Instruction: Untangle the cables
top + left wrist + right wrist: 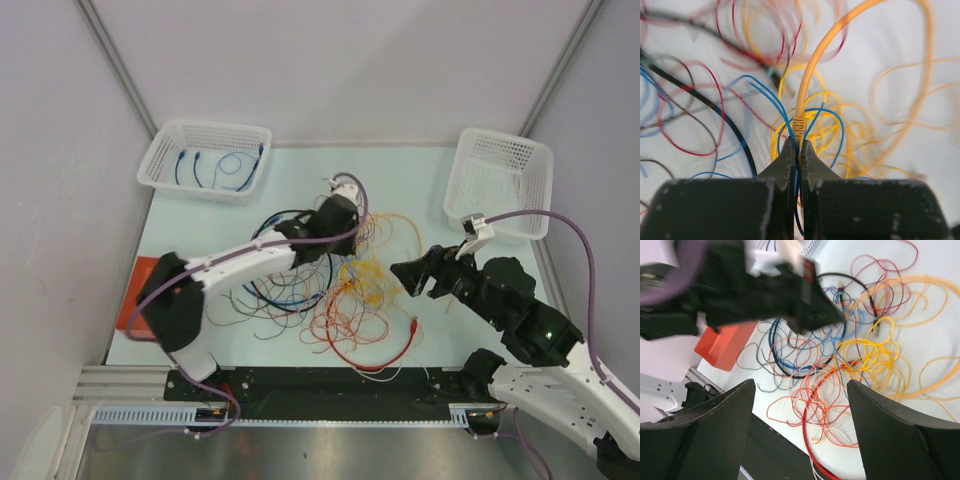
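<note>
The cables (pixel 340 300) lie in a loose tangle of red, orange, yellow, blue and black loops in the middle of the table. My left gripper (pixel 798 146) is down in the back of the tangle, shut on an orange cable (pixel 812 65) just below its plug tip (pixel 798 125). A thin blue cable (pixel 771 100) also runs between the jaws. From above, the left gripper (pixel 338 215) covers that spot. My right gripper (pixel 405 272) hovers open at the tangle's right side, and nothing is between its fingers (pixel 725 420). Below it lie red loops (pixel 830 400) and a yellow bundle (pixel 875 355).
A white basket (pixel 160 165) at the back left holds blue cables. A second white basket (pixel 540 190) stands at the back right. An orange-red box (pixel 135 290) sits at the left table edge. A black rail (pixel 330 385) runs along the near edge.
</note>
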You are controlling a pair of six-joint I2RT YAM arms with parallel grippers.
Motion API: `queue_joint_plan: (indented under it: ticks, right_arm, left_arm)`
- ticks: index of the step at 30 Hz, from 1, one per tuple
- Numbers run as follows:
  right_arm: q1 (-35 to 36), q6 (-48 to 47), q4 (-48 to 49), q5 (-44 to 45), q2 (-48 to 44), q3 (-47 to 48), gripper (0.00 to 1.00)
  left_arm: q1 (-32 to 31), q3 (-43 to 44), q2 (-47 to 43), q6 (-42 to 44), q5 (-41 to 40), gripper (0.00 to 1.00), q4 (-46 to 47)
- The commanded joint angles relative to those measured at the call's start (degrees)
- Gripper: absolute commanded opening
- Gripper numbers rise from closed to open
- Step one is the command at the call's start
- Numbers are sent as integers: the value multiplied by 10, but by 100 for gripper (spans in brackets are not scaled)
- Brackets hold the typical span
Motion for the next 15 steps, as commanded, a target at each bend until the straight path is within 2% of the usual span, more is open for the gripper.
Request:
queue_joint_plan:
  ticks: [1,6,11,15]
  right_arm:
    - [-1,-22,14,22,-8,52,79]
    - [-1,-33,35,22,-4,65,80]
    - [-1,-32,98,0,15,66,80]
    - [-1,-20,174,-35,46,66,79]
  left_arm:
    - [45,59,-159,22,76,0,11]
    - [79,86,-223,12,163,0,-3]
    - [96,101,-259,-13,231,0,-14]
    - [96,99,-269,-18,244,0,-17]
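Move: The left hand, already shut on an orange cable and some thin blue strands, is about 8 cm above the table, with the yellow coil some 5 cm back, 4 cm to its right and 8 cm below. At table height, the black cable loop's middle lies roughly 14 cm to its left and level with it, and the red plug about 14 cm right and 14 cm back. From the right hand the yellow coil is some 8 cm ahead, 8 cm left and 26 cm down. The left hand keeps its pinch on the orange cable and thin blue strands and hoists them quickly, nearly straight up by about 27 cm, away from the yellow coil, drifting slightly left and easing to a stop at the top, while the wrist tips up some 35 degrees so the fingers go from pointing steeply down to shallowly forward and right. The empty right hand stays open beside the pile and rises about 6 cm, its fingers tilting up a little. ##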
